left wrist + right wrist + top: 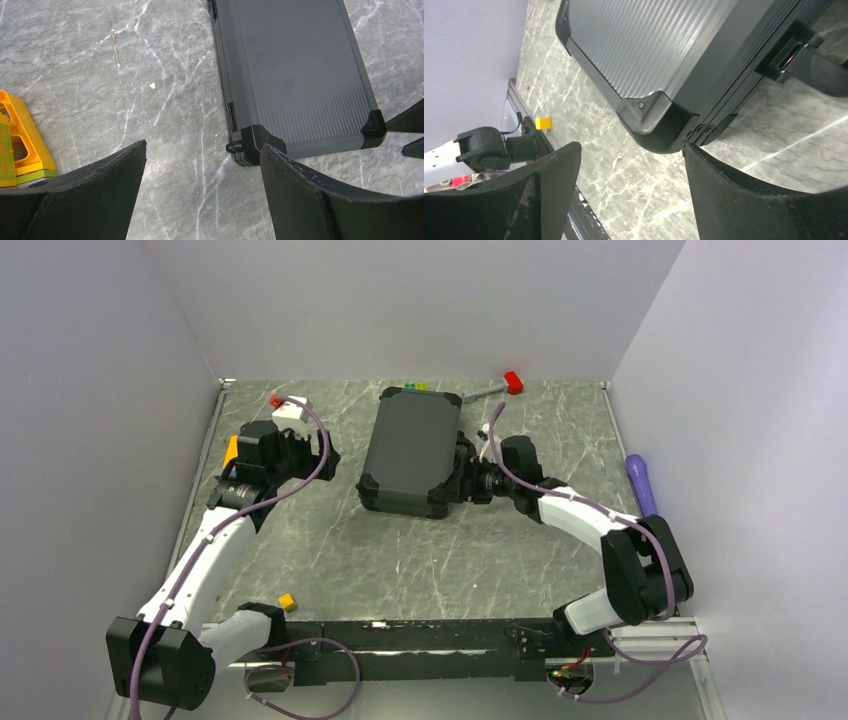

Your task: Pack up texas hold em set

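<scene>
The black briefcase (410, 450) lies flat and closed in the middle of the table. It also shows in the left wrist view (295, 75) and the right wrist view (644, 45). Chips, card decks and markers are out of view. My left gripper (310, 455) is open and empty, left of the case, its jaws (203, 145) over bare table near the case's corner. My right gripper (462, 480) is open and empty at the case's right side; in the right wrist view (631, 145) one fingertip sits just under the case's near corner.
A small yellow cube (287, 602) lies near the front edge. A purple cylinder (641, 483) lies by the right wall. A red-headed tool (513, 382) and small green-yellow pieces (414, 386) lie behind the case. A yellow block (20, 145) lies left of my left gripper.
</scene>
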{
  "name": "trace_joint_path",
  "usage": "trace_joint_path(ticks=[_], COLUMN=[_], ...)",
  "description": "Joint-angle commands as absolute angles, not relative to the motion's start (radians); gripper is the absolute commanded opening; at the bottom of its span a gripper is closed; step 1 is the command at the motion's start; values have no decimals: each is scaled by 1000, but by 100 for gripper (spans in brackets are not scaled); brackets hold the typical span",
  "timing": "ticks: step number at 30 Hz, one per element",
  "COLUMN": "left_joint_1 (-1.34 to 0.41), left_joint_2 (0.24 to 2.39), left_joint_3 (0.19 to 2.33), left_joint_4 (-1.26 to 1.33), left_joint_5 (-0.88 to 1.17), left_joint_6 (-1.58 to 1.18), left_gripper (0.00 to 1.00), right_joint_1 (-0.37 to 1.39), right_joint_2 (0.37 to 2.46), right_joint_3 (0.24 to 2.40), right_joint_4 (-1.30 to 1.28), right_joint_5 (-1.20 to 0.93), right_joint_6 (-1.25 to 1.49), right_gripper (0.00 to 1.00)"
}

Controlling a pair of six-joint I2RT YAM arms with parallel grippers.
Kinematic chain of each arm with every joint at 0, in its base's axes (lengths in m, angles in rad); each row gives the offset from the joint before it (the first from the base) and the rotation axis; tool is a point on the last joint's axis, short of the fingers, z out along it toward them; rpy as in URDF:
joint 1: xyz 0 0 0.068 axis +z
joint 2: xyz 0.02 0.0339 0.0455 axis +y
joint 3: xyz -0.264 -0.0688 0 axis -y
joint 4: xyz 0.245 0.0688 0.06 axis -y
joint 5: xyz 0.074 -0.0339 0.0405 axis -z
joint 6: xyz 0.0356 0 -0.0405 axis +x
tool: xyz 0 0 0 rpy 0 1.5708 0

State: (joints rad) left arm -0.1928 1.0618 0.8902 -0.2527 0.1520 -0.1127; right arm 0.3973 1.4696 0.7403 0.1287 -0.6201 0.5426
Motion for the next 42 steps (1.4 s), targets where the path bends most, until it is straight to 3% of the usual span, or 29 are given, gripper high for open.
trace_joint_path(ticks=[1, 6, 12, 24, 33, 42], left_joint_1=[-187, -186, -190, -265, -282, -284], left_joint_2=[1037, 1034, 1105, 1379, 1534, 1617], left_joint_3=[880, 873, 920, 1067, 1137, 1167], left_joint_4=[-215, -184, -165, -205, -211, -238], left_joint_5=[170, 224, 295, 280, 317, 306], left_joint_6=[-102, -116, -181, -239, -253, -238], left_gripper=[88, 87, 86, 89, 88, 87], right_joint_1=[365, 201, 90, 82, 82, 83], right_joint_2=[1356, 1351, 1494, 1847, 1972, 2019], right_joint_3=[881, 875, 837, 833, 876, 876], right_joint_4=[-55, 23, 248, 653, 714, 848], right_joint_5=[-514, -596, -645, -643, -644, -720], right_joint_6=[472, 498, 589, 784, 808, 906], right_gripper=[81, 80, 74, 62, 56, 41])
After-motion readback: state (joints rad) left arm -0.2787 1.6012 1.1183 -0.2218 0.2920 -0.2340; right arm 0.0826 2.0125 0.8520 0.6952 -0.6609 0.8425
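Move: The closed case's handle lies about 13 cm ahead of the right hand, 7 cm to its right and 7 cm lower; the case's near right corner is 2 cm ahead, 2 cm left, 5 cm down. The left hand aims at the case's hinge side, some 8 cm ahead, 9 cm right and 18 cm below, with the case's middle about 8 cm ahead, 17 cm right, equally low. Right arcs 14 cm forward to the handle, fingers closing partway; left sinks 9 cm, rightward towards the hinges. ##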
